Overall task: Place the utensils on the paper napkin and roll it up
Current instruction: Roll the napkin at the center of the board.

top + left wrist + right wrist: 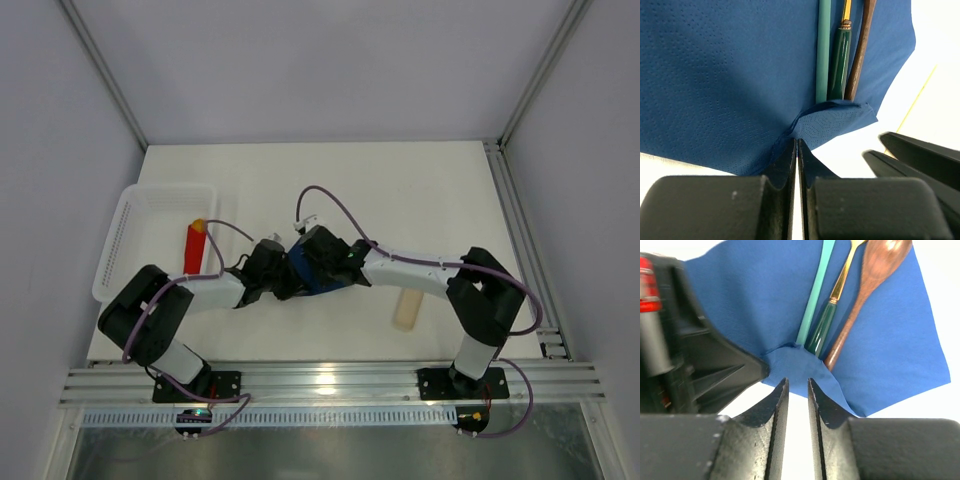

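Note:
The navy-blue paper napkin (314, 277) lies flat at the table's middle, mostly hidden under both wrists. In the left wrist view the napkin (730, 75) carries the utensils (840, 60): a teal handle, a dark green and gold handle, and a brown wooden one, side by side. Its near corner is folded up over their ends. My left gripper (797, 142) is shut on that napkin edge. My right gripper (797, 382) is open by a narrow gap, tips just short of the folded napkin (755, 300), beside the utensils (817, 330). The two grippers (282, 276) (304, 263) nearly touch.
A white basket (165, 190) stands at the left, with a red block with an orange tip (195, 248) at its right side. A pale beige bar (407, 310) lies right of the napkin, near the front edge. The enclosure walls ring the table.

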{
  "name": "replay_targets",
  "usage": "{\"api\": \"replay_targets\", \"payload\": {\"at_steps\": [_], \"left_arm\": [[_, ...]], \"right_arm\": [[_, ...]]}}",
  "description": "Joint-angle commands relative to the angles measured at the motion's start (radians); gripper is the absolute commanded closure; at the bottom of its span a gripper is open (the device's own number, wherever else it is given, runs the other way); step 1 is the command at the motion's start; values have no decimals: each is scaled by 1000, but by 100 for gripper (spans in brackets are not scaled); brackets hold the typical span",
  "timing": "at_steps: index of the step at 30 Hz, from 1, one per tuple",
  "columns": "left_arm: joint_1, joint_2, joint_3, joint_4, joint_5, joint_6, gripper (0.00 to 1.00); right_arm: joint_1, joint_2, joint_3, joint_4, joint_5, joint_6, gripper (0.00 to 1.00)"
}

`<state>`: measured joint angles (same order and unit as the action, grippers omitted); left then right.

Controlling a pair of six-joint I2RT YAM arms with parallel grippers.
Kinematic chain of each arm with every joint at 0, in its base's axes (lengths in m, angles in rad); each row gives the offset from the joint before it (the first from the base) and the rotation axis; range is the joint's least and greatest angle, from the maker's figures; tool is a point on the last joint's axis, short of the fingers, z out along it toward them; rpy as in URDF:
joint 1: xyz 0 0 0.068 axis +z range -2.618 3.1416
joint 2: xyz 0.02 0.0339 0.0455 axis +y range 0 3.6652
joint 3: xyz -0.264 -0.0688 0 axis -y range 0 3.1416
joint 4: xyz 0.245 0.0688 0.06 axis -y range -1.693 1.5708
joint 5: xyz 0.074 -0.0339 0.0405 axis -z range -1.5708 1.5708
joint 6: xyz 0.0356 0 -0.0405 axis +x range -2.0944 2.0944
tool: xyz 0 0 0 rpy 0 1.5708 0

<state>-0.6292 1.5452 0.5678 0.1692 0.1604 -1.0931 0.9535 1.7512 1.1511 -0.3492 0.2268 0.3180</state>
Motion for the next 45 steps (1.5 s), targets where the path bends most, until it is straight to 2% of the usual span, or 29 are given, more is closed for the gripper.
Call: {"api": "replay_targets", "payload": {"at_steps": [1,6,7,8,12,13,16,17,20,23,45], "left_arm": [[-6,12,-3,43,-4,4,98],[-6,9,-3,46,4,2,98],[-6,7,-3,47,4,2,98],[-6,7,-3,46,4,2,98],[-6,1,-3,46,5,4,98],[-6,1,-5,46,8,4,98],[-6,0,-3,44,8,5,98],[-6,0,-5,44,8,6,98],[-6,-5,-5,41,8,7,98],[-6,-8,-3,36,7,13,98],[-7,-17,0,26,5,22,98]], "right_arm": [[-2,-107,-2,4,32,18,73],[-10,-151,-53,10,17,30,73],[-15,-154,-65,30,2,36,74],[-22,-157,-82,47,-19,49,79],[-84,-173,-190,146,-180,93,97],[-120,-183,-214,217,-293,101,96],[-179,-193,-313,344,-459,160,97],[-215,-191,-333,436,-548,179,96],[-254,-190,-393,558,-654,233,96],[-266,-188,-419,621,-693,257,96],[-321,-61,-439,711,-758,297,96]]}}
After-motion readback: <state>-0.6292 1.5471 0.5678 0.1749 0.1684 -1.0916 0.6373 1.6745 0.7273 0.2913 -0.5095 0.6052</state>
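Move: The right hand hangs just behind the napkin's turned-up near flap, whose middle lies about 2 cm ahead, 1 cm left and 3 cm below. The utensils' handle ends are roughly 6 cm ahead and 2 cm left; the napkin's right corner is some 8 cm ahead and 10 cm right, both 3 cm down. From the left hand, down at the flap's left end, the flap's middle is about 2 cm ahead, 4 cm right, level in height. Up about 3.5 cm off the flap goes the right hand, shutting its slightly open fingers, then it swoops right, back and down about 6 cm. It comes back left and up some 3 cm, then eases slightly forward and down, rolling some 40 degrees until the closed fingers point mostly left and down, close by the flap's near side. The left hand stays put, still pinching the flap's left end. ##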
